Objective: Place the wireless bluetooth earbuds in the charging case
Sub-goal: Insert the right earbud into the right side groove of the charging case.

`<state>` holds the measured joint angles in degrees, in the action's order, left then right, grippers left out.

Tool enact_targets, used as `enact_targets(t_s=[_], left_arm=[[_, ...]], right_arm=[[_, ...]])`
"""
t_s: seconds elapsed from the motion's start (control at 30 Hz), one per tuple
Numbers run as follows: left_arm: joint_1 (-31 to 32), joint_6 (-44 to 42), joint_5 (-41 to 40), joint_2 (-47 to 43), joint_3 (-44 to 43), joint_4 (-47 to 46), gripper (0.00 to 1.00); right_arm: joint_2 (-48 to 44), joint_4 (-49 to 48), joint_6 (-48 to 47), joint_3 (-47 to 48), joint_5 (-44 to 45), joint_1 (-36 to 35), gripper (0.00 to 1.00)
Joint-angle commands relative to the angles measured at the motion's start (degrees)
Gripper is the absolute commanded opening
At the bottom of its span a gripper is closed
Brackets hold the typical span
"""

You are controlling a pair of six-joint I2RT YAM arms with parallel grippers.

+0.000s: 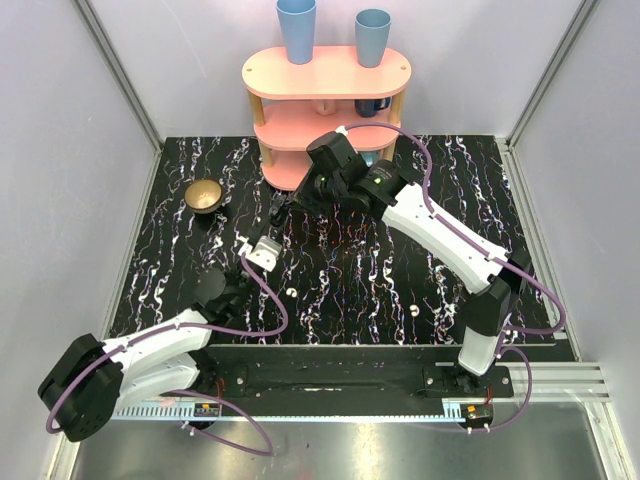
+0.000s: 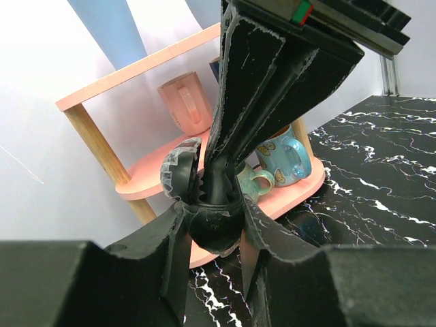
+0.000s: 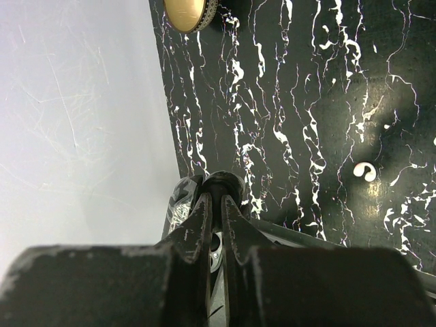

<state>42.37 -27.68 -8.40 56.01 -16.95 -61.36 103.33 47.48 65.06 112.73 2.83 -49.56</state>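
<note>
My left gripper (image 2: 214,216) is shut on the charging case (image 2: 214,235), which shows here as a dark rounded shell with its lid (image 2: 180,167) tipped open to the left. My right gripper (image 2: 218,172) comes down from above with its fingers almost together and its tips at the case's open mouth. What lies between those tips is hidden. In the right wrist view the gripper (image 3: 220,201) ends at the case (image 3: 228,181). From above, the left gripper (image 1: 272,222) and right gripper (image 1: 283,205) meet in mid-air. Two earbuds (image 1: 290,291) (image 1: 413,312) lie on the tabletop; one earbud (image 3: 366,172) shows in the right wrist view.
A pink tiered shelf (image 1: 325,75) stands at the back, right behind the grippers, with two blue cups (image 1: 296,28) on top and mugs (image 2: 286,153) on its lower levels. A gold bowl (image 1: 204,195) sits at the back left. Grey walls close in both sides.
</note>
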Motion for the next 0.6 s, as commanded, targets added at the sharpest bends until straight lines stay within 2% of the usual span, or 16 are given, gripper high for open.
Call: enact_targets(t_s=[0.0, 0.13, 0.2, 0.27, 0.3, 0.43, 0.57], left_arm=[[1.0, -1.0, 1.6, -2.0, -1.6, -10.3, 0.0], [1.2, -0.1, 1.8, -2.9, -1.8, -10.1, 0.0], [1.3, 0.3, 2.0, -2.7, -1.9, -10.0, 0.0], [1.3, 0.9, 2.1, -2.7, -2.1, -10.3, 0.0], [1.3, 1.0, 2.1, -2.7, -2.1, -10.4, 0.0], [1.4, 1.5, 1.9, -2.7, -2.0, -10.4, 0.0], [1.4, 1.8, 1.1, -2.9, -1.7, -10.4, 0.0]], right_arm=[[1.4, 1.3, 0.1, -0.3, 0.2, -1.1, 0.0], [1.8, 1.4, -0.8, 0.0, 0.3, -1.2, 0.01], [2.0, 1.2, -1.1, 0.0, 0.2, -1.2, 0.09], [2.1, 1.2, -2.3, 0.4, 0.0, -1.2, 0.11], [2.1, 1.3, -2.7, 0.4, -0.1, -1.2, 0.18], [1.4, 0.8, -4.6, 0.3, 0.5, -1.3, 0.32], [-0.2, -0.6, -5.9, -0.7, 1.2, -1.4, 0.41]])
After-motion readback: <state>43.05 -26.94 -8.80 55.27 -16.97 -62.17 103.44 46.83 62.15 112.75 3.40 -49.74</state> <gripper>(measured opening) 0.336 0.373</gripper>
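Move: The charging case is in the left fingers, its middle roughly 2 cm ahead, 1 cm right and 1 cm above that hand point. The right fingertips, nearly shut on the earbud, are already at the case, whose middle lies about 1 cm ahead, 1 cm left and 2 cm below them. From the right hand, the golden bowl sits some 16 cm ahead, 22 cm left and 28 cm down; the pink shelf stands about 27 cm ahead, 9 cm right and 10 cm lower. Staying practically in place over the case, the right hand first holds the earbud in its groove, then spreads its nearly shut fingers to over a third open and lets go of it, barely turning. The left hand keeps its grip on the case throughout, almost still until it rises roughly half a centimetre at the end. ##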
